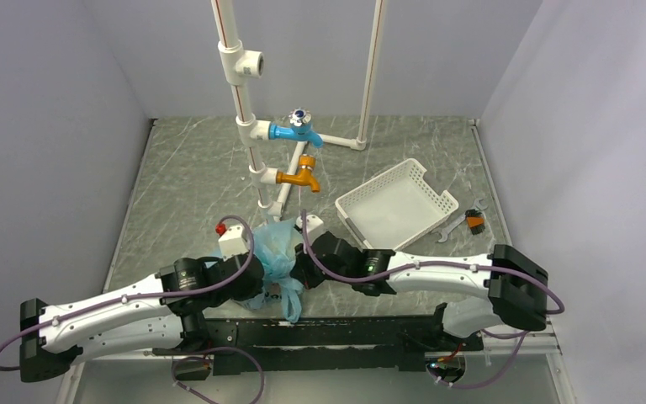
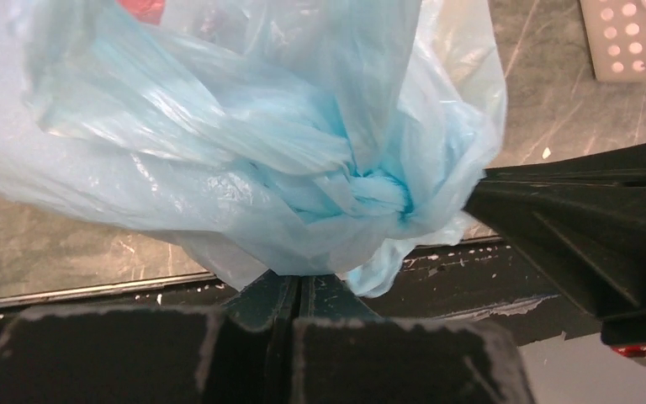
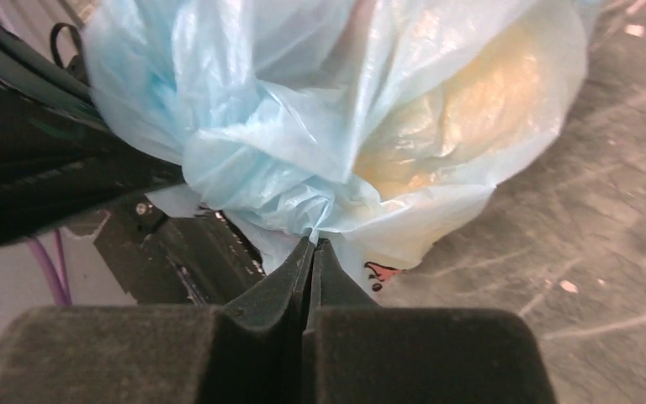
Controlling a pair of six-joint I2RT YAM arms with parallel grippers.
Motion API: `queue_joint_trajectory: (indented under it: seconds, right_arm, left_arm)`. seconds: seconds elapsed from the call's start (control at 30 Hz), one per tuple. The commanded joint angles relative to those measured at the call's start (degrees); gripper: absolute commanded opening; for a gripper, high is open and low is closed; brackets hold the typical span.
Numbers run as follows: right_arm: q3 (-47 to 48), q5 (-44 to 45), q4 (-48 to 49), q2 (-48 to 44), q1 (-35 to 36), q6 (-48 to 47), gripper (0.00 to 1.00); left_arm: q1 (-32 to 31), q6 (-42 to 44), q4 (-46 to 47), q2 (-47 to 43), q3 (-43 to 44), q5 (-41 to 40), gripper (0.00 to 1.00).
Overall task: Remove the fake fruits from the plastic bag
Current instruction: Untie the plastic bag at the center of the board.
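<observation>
The plastic bag is a crinkly light-blue bundle tied in a knot, sitting near the table's front edge between both arms. My left gripper is shut on a fold of the bag's film just below the knot. From the other side, my right gripper is shut on the film under the bunched part. Of the fake fruits, a pale yellow roundish one shows through the film in the right wrist view. A red patch shows at the bag's top in the left wrist view. The other fruits are hidden.
A white slotted basket lies right of the bag. Behind stands a white pipe frame with a blue tap and an orange tap. A spanner and a small orange-black part lie far right. A black rail runs along the near edge.
</observation>
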Motion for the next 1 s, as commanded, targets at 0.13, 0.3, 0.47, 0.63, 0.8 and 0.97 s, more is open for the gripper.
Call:
queue_joint_trajectory:
  seconds: [0.13,0.3,0.47,0.63,0.8,0.97]
  right_arm:
    - [-8.8,4.1,-0.8,-10.8,-7.1,-2.2,0.00]
    - [-12.0,-4.1,-0.8,-14.6,-14.4,-4.8,0.00]
    - [-9.5,-12.3,-2.2,-14.5,-14.4,-8.2,0.00]
    - [-7.4,-12.5,-4.4,-15.1,-14.4,-8.9,0.00]
    - [-6.2,-12.9,-5.3,-14.3,-14.4,-9.6,0.00]
    - [-6.1,-13.2,-4.7,-14.6,-14.4,-9.1,0.00]
  left_arm:
    - [-0.3,-9.8,-12.3,-6.7,0.7,-6.2,0.00]
    - [-0.3,-11.0,-12.5,-13.7,-2.8,-5.6,0.00]
    - [-0.2,-7.6,-8.0,-17.4,-4.7,-3.5,0.00]
    - [-0.3,-2.8,-9.4,-16.3,-0.8,-2.7,0.20]
    - [-0.2,7.0,-8.8,-12.9,9.7,-1.3,0.67]
    - [-0.3,18.3,-8.9,-5.0,21.4,-0.9,0.77]
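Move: Between the shut grippers lies the knot of the plastic bag, roughly 5 cm to the left hand's right and 2 cm ahead of it; from the right hand, about 5 cm to its left, level fore and aft. It sits at about fingertip height. The bag's fruit-filled body centres about 6 cm ahead of the left hand, 2 cm right and 6 cm lower. The white basket stands some 25 cm ahead of the right hand and 24 cm to its right, around 10 cm lower. Pulling the bag's tie apart from both sides: the right hand, still pinching plastic, draws about 8 cm right and 5 cm forward, then eases back 2 cm and keeps its hold. The left hand tugs its pinched piece some 4 cm left, lets go by opening wide, and rises about 9 cm clear of the bag, drifting 2 cm back to the right. ##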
